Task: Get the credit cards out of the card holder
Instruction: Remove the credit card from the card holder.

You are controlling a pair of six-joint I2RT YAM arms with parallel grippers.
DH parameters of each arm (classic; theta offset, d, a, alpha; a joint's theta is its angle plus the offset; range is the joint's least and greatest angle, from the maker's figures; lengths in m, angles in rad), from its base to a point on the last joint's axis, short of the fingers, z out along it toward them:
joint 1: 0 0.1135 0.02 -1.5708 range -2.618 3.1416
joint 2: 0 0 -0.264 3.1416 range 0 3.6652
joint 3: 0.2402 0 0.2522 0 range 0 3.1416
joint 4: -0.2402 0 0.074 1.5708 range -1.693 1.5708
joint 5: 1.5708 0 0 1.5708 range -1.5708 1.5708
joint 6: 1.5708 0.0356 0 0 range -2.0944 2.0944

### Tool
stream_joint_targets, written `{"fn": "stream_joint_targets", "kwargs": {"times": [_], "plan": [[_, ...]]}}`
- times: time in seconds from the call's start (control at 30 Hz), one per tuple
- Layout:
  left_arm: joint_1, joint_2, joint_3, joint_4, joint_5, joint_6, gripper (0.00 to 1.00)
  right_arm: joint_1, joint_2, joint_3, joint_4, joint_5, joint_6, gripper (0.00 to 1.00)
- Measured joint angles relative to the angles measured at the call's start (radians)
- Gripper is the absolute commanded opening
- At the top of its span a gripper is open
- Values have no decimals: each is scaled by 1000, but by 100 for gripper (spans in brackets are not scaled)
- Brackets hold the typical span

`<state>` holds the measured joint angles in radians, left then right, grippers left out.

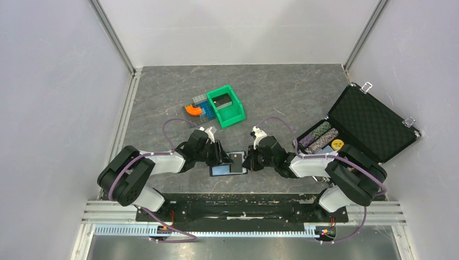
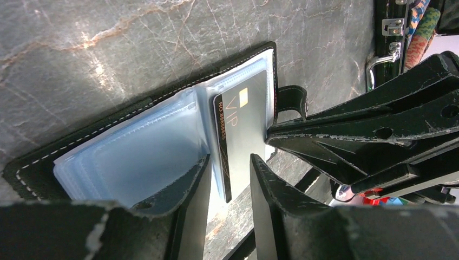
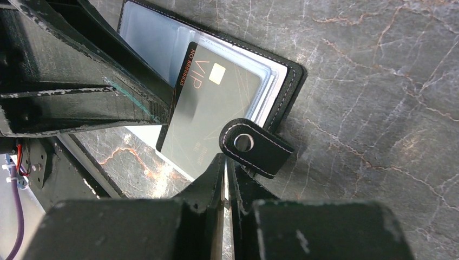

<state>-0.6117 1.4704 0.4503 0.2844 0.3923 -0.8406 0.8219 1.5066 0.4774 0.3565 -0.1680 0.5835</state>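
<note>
The card holder point(image 1: 222, 170) lies open on the table between my two arms, its clear sleeves point(image 2: 135, 146) facing up. One black credit card point(image 2: 243, 130) marked VIP sticks partway out of the right-hand sleeve, seen also in the right wrist view point(image 3: 211, 108). My right gripper point(image 3: 225, 160) is shut on the holder's edge, beside its snap strap point(image 3: 254, 146). My left gripper point(image 2: 231, 160) is open and straddles the card's free end. One of its fingers point(image 2: 187, 189) rests over the sleeves. Any other cards are hidden.
A green bin point(image 1: 226, 105) stands at the back with orange and blue pieces point(image 1: 196, 108) beside it. A black foam-lined case point(image 1: 368, 122) lies open at the right, holding rows of poker chips point(image 1: 319, 138). The arms' base rail runs along the near edge.
</note>
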Motion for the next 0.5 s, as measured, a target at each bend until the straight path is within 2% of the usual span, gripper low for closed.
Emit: {"fn": "stream_joint_targets", "kwargs": {"times": [0.37, 0.5], "plan": [[-10, 23, -9, 37, -8, -14, 21, 0, 0, -3, 6, 0, 0, 6], [-10, 23, -13, 38, -19, -23, 3, 0, 0, -5, 9, 0, 1, 6]]}}
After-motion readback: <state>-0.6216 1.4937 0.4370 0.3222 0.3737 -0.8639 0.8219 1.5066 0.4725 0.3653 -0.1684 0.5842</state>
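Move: The VIP credit card lies in the holder's right-hand sleeve, its middle about 3 cm to the right of the left hand, 1 cm ahead and 1 cm below. The empty clear sleeve is centred some 4 cm to that hand's left and level with it. From the right hand the card's middle is about 3 cm left, 2 cm ahead and 1 cm below; the holder's strap sticks up about 2 cm right and 2 cm ahead of that hand. The left hand, already at the middle of the card's left long edge, eases down only about half a centimetre with no real wrist turn, and its fingers go from roughly 40 percent open to nearly shut, nipping together at the dark strip along that edge. Meanwhile the right hand stays put with its fingertips still closed at the right-hand edge of the sleeve beside the strap, some 6 cm from the left fingertips. ##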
